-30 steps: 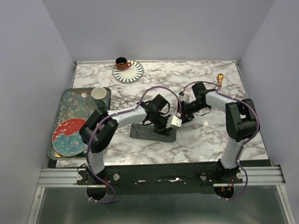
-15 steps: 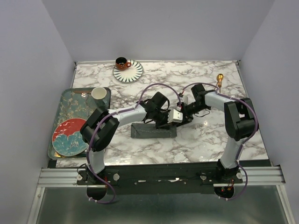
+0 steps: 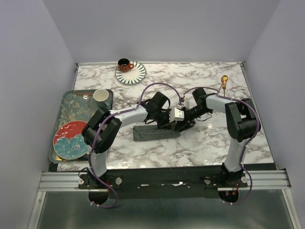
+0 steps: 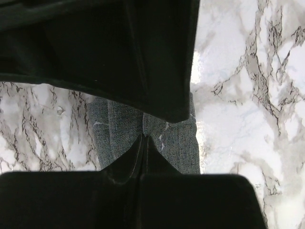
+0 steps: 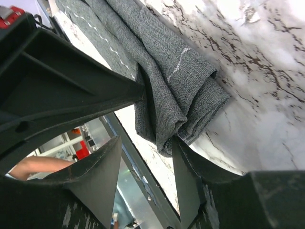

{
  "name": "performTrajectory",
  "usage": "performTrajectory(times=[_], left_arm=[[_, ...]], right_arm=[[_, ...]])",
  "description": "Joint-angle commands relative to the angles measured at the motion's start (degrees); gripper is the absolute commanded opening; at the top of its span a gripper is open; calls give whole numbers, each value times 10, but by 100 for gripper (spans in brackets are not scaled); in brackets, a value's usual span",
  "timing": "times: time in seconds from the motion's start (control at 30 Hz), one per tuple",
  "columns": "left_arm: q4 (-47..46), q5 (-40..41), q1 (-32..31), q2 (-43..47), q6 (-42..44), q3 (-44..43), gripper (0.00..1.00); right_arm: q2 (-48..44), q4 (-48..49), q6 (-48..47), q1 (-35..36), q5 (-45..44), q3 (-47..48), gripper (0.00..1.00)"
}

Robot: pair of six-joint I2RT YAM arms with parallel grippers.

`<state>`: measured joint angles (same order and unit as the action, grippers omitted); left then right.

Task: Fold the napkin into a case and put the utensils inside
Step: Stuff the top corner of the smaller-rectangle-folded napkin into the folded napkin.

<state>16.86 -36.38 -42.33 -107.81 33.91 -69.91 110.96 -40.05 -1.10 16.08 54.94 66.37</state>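
The napkin [image 3: 151,133] lies on the marble as a long narrow dark grey strip, folded in layers. My left gripper [image 3: 178,125] is at the strip's right end, shut on a pinch of the cloth [image 4: 176,138]; its fingertips [image 4: 144,137] meet in the fabric. My right gripper [image 3: 190,116] is close beside it, open [image 5: 145,152]. The napkin's folded end [image 5: 176,86] hangs at the tip of one right finger [image 5: 183,157]. One gold utensil [image 3: 223,81] lies at the back right of the table, away from both grippers.
A patterned tray [image 3: 61,112] on the left holds a red plate [image 3: 70,138], a white cup [image 3: 100,95] and a small copper-coloured item [image 3: 85,96]. An orange cup [image 3: 125,64] on a striped saucer [image 3: 137,75] stands at the back.
The left gripper has closed on the napkin's right end and shifted slightly back. The right gripper has stayed close to that same end.
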Motion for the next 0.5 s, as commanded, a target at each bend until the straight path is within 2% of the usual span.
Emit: performTrajectory(times=[0.0, 0.23, 0.33, 0.37, 0.43, 0.47], left_arm=[[-8, 1, 6, -7, -5, -12, 3], [-8, -1, 10, -14, -28, -22, 3], [-4, -3, 13, -20, -44, -30, 3], [-3, -3, 15, -21, -46, -33, 3], [-3, -3, 15, -21, -49, -34, 3], [2, -4, 16, -18, -53, -36, 8]], right_arm=[[15, -7, -7, 11, 9, 13, 53], [24, -6, -10, 11, -20, 18, 37], [24, -5, -12, 11, -28, 18, 27], [23, -3, -11, 11, -29, 18, 19], [24, -2, -13, 11, -33, 17, 11], [23, -1, -13, 11, -34, 16, 4]])
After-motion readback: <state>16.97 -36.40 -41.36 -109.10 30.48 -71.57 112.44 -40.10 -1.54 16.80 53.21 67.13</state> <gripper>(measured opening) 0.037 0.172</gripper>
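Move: The napkin's loose top corner, standing up at the right end of the folded strip, lies almost between the right hand's open fingertips: about 1 cm ahead, 1 cm left and 1 cm below. From that hand the strip's middle is some 10 cm left and 1 cm back; its far right corner is roughly 4 cm ahead and 1 cm left, both about 2 cm below. For the left hand, the loose corner is about 4 cm right, 1 cm back and 1 cm down. The right fingers close most of the way and pinch the napkin's loose corner between their tips, the hand sinking about 1 cm onto it with next to no sideways travel. Alongside, the left hand keeps its shut fingertips in the crease of the strip, easing some 1 cm forward with a very slight counter-clockwise turn. ##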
